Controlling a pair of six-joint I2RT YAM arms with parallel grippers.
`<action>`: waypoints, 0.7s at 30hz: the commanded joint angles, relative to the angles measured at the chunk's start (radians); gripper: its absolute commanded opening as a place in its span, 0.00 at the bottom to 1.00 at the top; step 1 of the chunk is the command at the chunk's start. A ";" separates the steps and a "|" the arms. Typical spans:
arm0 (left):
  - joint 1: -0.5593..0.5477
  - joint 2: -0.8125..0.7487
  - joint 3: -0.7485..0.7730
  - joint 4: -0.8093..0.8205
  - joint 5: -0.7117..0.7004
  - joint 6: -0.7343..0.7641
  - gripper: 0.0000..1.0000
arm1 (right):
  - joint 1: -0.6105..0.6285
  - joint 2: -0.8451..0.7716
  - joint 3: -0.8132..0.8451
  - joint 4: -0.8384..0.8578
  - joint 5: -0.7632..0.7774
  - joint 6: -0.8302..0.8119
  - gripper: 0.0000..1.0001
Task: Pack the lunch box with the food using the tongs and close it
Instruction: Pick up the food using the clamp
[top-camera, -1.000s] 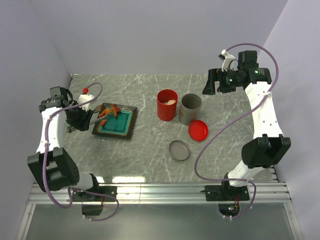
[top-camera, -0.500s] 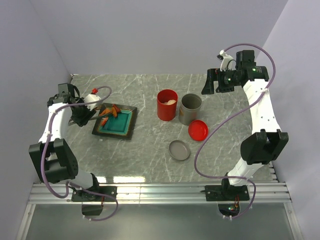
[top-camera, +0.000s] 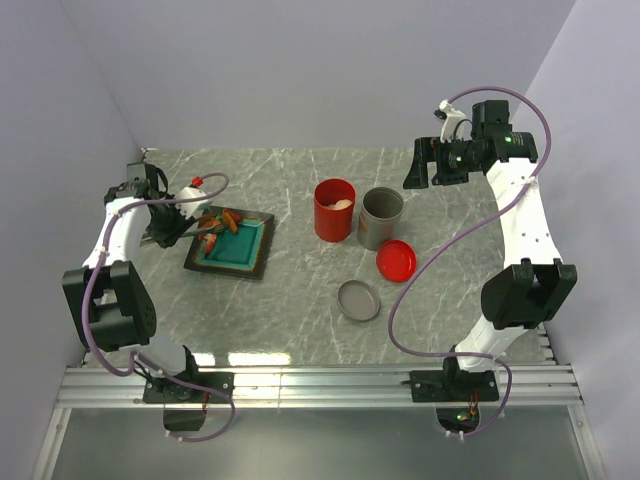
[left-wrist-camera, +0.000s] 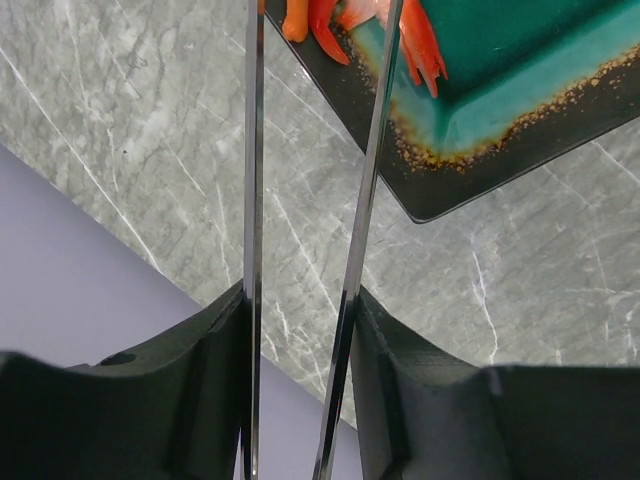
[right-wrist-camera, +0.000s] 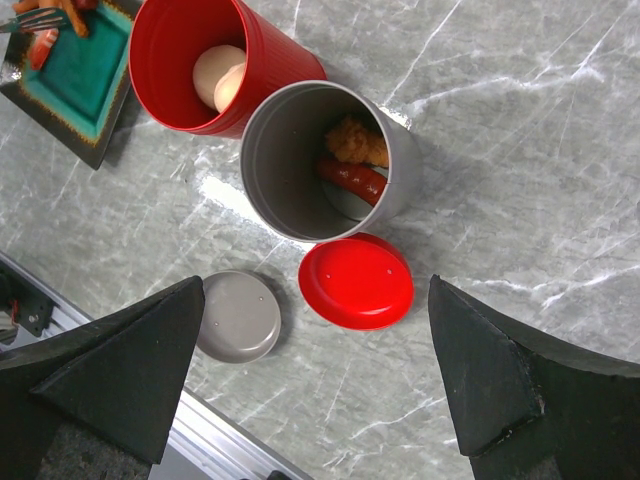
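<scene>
My left gripper (top-camera: 163, 228) (left-wrist-camera: 300, 310) is shut on the grey metal tongs (top-camera: 192, 226) (left-wrist-camera: 362, 190), one finger pressing on each slim arm. The tong arms run out to the far-left corner of the dark tray (top-camera: 236, 252) (left-wrist-camera: 480, 160), where orange and red food pieces (top-camera: 214, 222) (left-wrist-camera: 420, 40) lie; the tips are cut off at the top of the left wrist view. The red lunch box (top-camera: 334, 210) (right-wrist-camera: 165, 50) stands upright and uncovered, with pale egg-like balls (right-wrist-camera: 220, 78) inside. Its red lid (top-camera: 396, 261) (right-wrist-camera: 356, 282) lies on the table. My right gripper (top-camera: 424, 166) (right-wrist-camera: 318, 300) hangs open high above the lids, holding nothing.
A grey cylinder (top-camera: 381, 218) (right-wrist-camera: 275, 190) stands right of the lunch box and touches it, with a red sausage piece and a fried-looking piece inside. Its grey lid (top-camera: 359, 300) (right-wrist-camera: 238, 316) lies nearer the front rail. The left wall is close behind my left arm.
My left arm has moved a little forward and the tong arms have been squeezed closer together. The right gripper shifted slightly, then held still.
</scene>
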 joint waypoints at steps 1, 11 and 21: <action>-0.005 -0.030 0.049 -0.007 0.001 0.020 0.38 | -0.006 -0.007 0.042 0.001 -0.003 -0.009 1.00; -0.009 -0.120 0.059 -0.077 0.056 0.006 0.34 | -0.006 -0.023 0.033 0.003 -0.008 -0.009 1.00; -0.052 -0.174 0.095 -0.126 0.098 -0.040 0.33 | -0.006 -0.032 0.028 0.006 -0.009 -0.007 1.00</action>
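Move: The food, a small heap in the far-left part of the dark plate, lies about 11 cm to the right of the left hand, 5 cm ahead and 7 cm below; the left hand already holds the clamp, its arms reaching over the heap. The plate's middle is some 12 cm right and 1 cm ahead, and the red cup about 35 cm right and 4 cm ahead. From the right hand, the food lies roughly 42 cm left, level fore and aft, and some 23 cm lower. The food at the clamp's far end stays pinched as the left hand keeps the clamp squeezed, its grip tightening. After a brief hold the hand rises about 4.5 cm off the plate, easing some 2.5 cm to the left and 2 cm back, gathering speed, the wrist tipping only a few degrees. ##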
